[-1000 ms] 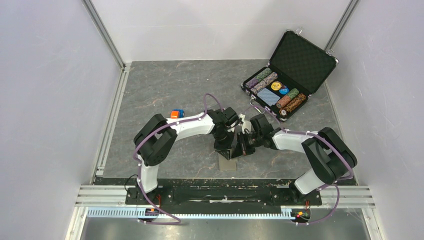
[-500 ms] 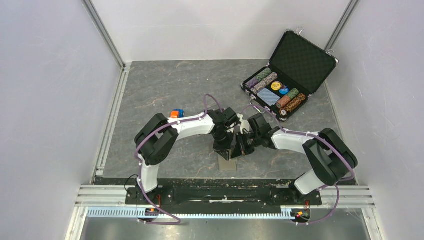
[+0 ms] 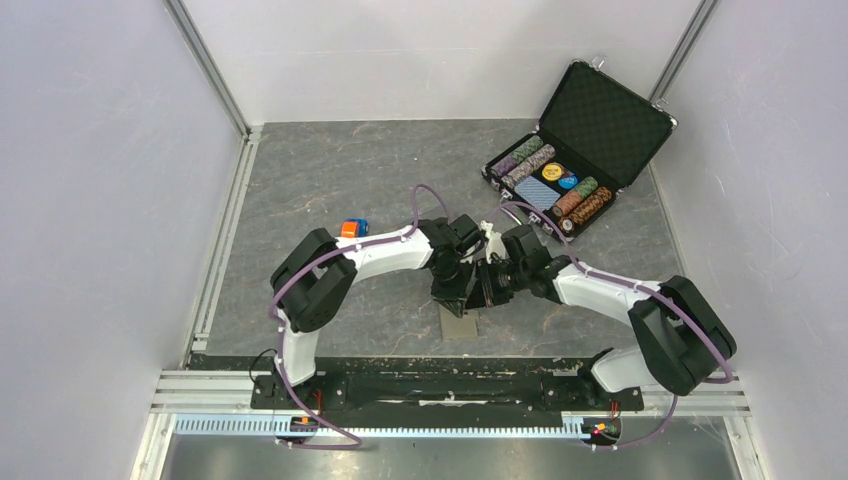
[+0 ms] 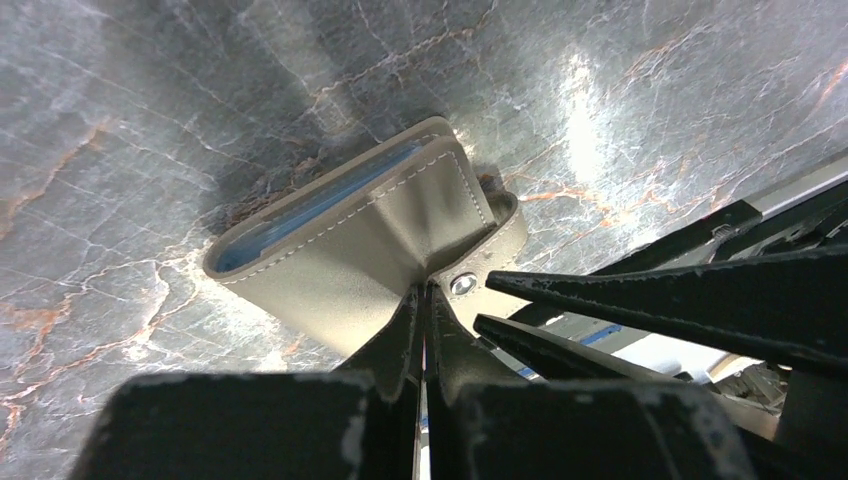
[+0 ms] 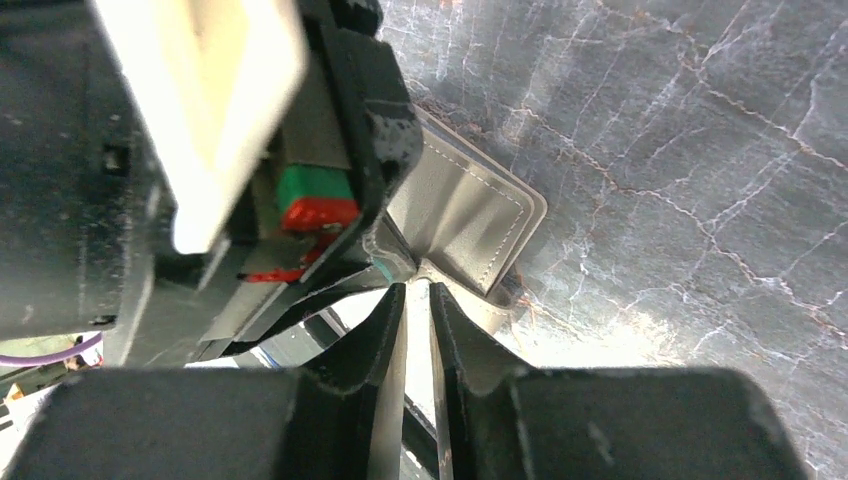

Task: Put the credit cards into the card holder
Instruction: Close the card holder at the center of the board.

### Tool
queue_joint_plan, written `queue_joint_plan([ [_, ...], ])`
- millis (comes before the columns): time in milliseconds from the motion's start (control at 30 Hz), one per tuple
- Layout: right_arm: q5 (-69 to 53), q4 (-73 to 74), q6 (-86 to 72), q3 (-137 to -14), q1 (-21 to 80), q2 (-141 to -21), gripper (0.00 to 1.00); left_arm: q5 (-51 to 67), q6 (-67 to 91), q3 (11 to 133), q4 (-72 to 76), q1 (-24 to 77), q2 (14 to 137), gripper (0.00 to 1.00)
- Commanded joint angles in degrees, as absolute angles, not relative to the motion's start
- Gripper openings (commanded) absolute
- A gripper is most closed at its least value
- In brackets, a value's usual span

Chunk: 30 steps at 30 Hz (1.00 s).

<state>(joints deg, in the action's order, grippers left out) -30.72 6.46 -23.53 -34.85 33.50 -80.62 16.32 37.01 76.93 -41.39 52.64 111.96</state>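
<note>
The grey-taupe card holder (image 4: 330, 250) lies on the marble table with its pale blue inside showing at one edge. My left gripper (image 4: 425, 290) is shut on its fold, right beside the round snap (image 4: 462, 285). The right gripper (image 5: 417, 288) comes in from the right, its jaws a narrow gap apart at the snap strap; its black fingers (image 4: 620, 290) straddle that strap in the left wrist view. In the top view both grippers meet over the card holder (image 3: 458, 325) near the front of the table. The credit cards are out of view.
An open black poker-chip briefcase (image 3: 580, 150) stands at the back right. A small orange and blue object (image 3: 354, 228) lies behind the left arm. The black rail (image 3: 450, 385) holding both arm bases runs just in front of the card holder.
The right arm's elbow has swung out to the right and its jaws have parted slightly. The left gripper has stayed shut on the card holder in nearly the same place.
</note>
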Motion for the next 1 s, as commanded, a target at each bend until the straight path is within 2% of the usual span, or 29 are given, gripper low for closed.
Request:
queue_joint_plan([
  [0, -30.6, 5.0, -23.9, -34.5, 33.1, -79.7, 0.16, 13.8, 34.6, 79.8, -40.5, 52.8, 108.1, 0.02],
  [533, -30.5, 4.6, -23.9, -34.2, 32.9, -79.9, 0.17, 13.1, 34.9, 79.1, -41.5, 52.8, 106.7, 0.02],
  [567, -30.1, 4.6, -23.9, -34.1, 32.9, -79.7, 0.17, 13.4, 35.1, 79.0, -41.3, 52.7, 106.9, 0.07],
  [633, -29.4, 5.0, -23.9, -34.0, 32.8, -79.3, 0.17, 14.0, 35.7, 78.4, -40.3, 52.7, 106.9, 0.29],
  [733, -28.4, 6.4, -23.6, -33.8, 32.7, -79.3, 0.16, 16.0, 37.4, 76.2, -37.1, 52.1, 105.9, 0.44],
  [833, -28.1, 6.4, -23.6, -33.1, 32.5, -78.8, 0.16, 19.0, 39.0, 73.0, -32.7, 51.1, 104.7, 0.45],
  [967, -27.9, 6.5, -23.6, -32.7, 32.4, -78.7, 0.15, 22.9, 41.1, 70.2, -27.5, 50.3, 104.7, 0.40],
])
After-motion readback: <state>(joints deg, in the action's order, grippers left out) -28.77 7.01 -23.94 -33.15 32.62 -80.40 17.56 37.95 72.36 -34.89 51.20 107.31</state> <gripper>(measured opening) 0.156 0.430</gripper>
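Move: The snap strap lies just below the left fingertips, about 1 cm to their right and 2 cm down. The closed card holder's middle sits roughly 1 cm to the left of those fingertips, level with them in reach and 2 cm below. From the right hand the snap is some 2 cm to the left, 1 cm back and 3 cm down, with the holder's middle about 4 cm left, 1 cm back and equally low. Upward and slightly forward, the left hand goes on lifting off the snap strap with shut fingers, about 2 cm, then hangs there. Its fingers open to not quite half above the strap end, and it starts sinking back, by under 1 cm, tilting slightly. The right hand stays put, its gap unchanged, until late, then eases about 1 cm right and 1 cm down beside the strap. ##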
